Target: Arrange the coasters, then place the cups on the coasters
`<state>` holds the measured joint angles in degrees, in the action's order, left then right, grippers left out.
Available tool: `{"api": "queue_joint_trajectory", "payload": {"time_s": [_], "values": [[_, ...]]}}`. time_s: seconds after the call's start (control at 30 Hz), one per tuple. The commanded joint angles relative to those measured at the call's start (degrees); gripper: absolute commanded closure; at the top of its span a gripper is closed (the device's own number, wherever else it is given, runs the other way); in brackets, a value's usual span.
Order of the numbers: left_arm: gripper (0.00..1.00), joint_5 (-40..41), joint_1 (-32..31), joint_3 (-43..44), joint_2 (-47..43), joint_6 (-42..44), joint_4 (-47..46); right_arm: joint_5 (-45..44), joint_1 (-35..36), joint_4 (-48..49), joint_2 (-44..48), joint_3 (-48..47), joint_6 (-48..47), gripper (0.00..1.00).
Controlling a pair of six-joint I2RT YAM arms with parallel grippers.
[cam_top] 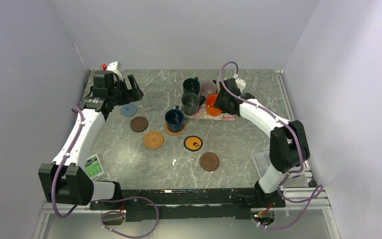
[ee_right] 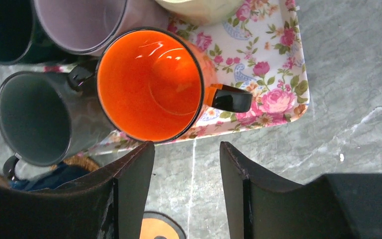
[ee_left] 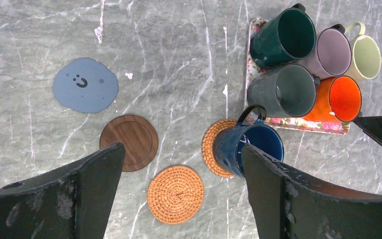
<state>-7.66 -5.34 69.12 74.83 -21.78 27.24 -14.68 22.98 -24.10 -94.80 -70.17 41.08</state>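
The navy cup (cam_top: 174,118) stands on a tan woven coaster (ee_left: 211,147). The dark green (ee_left: 282,36), mauve (ee_left: 332,52), cream (ee_left: 366,57), dark grey (ee_left: 284,91) and orange (ee_right: 149,84) cups crowd the floral mat (ee_right: 273,59). Lying bare are the grey-blue coaster (ee_left: 85,85), a dark brown coaster (ee_left: 135,139), the other woven coaster (ee_left: 175,193), the black-and-yellow coaster (cam_top: 193,143) and a second brown coaster (cam_top: 209,161). My left gripper (ee_left: 181,149) hangs open and empty high over the coasters. My right gripper (ee_right: 186,149) is open just in front of the orange cup, holding nothing.
A green-and-white packet (cam_top: 93,167) lies near the left arm's base and a clear plastic box (cam_top: 262,160) near the right arm's base. A red-and-white object (cam_top: 108,66) sits in the back left corner. Walls close off three sides.
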Motion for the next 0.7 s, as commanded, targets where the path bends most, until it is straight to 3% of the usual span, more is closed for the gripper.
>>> {"api": "queue_joint_trajectory", "payload": {"time_s": [0.0,0.27,0.43,0.67], "values": [[0.06,0.13,-0.3,0.35,-1.72,0.51,-1.41,-5.0,0.25,-1.31,-2.96,-3.25,4.28,0.44],[0.06,0.46,-0.28,0.48,-1.64,0.67,-1.32,-5.89,0.23,-1.65,-8.02,-6.17,4.36,0.45],[0.06,0.5,-0.3,0.39,-1.53,0.56,-1.32,-5.2,0.11,0.68,-8.07,-4.48,-1.76,0.66],[0.06,0.02,-0.28,0.44,-1.37,0.46,-1.36,-5.89,-0.49,0.19,-9.04,-6.82,-15.98,0.78]]}}
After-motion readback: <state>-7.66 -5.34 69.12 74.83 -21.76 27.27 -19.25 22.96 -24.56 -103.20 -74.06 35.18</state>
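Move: The orange cup's middle lies about 5 cm ahead of the right hand, 3 cm to its left and 6 cm below. The grey mug stands some 10 cm to the left of the cup and level with it; the lilac mug is about 8 cm beyond the cup and 2 cm to its left, and the pale green mug 7 cm beyond and 6 cm to its right. From the left hand the orange cup is roughly 35 cm right, 7 cm ahead and 18 cm lower. Straddling the near right wall of the orange cup, one fingertip inside the rim and the other outside near the handle, the right hand's fingers close from about half open to a quarter. To get there the hand first sinks about 3.5 cm and edges 1.5 cm forward, then, once down, drifts about 1 cm right and rolls some 10 degrees, left side down, while closing. ##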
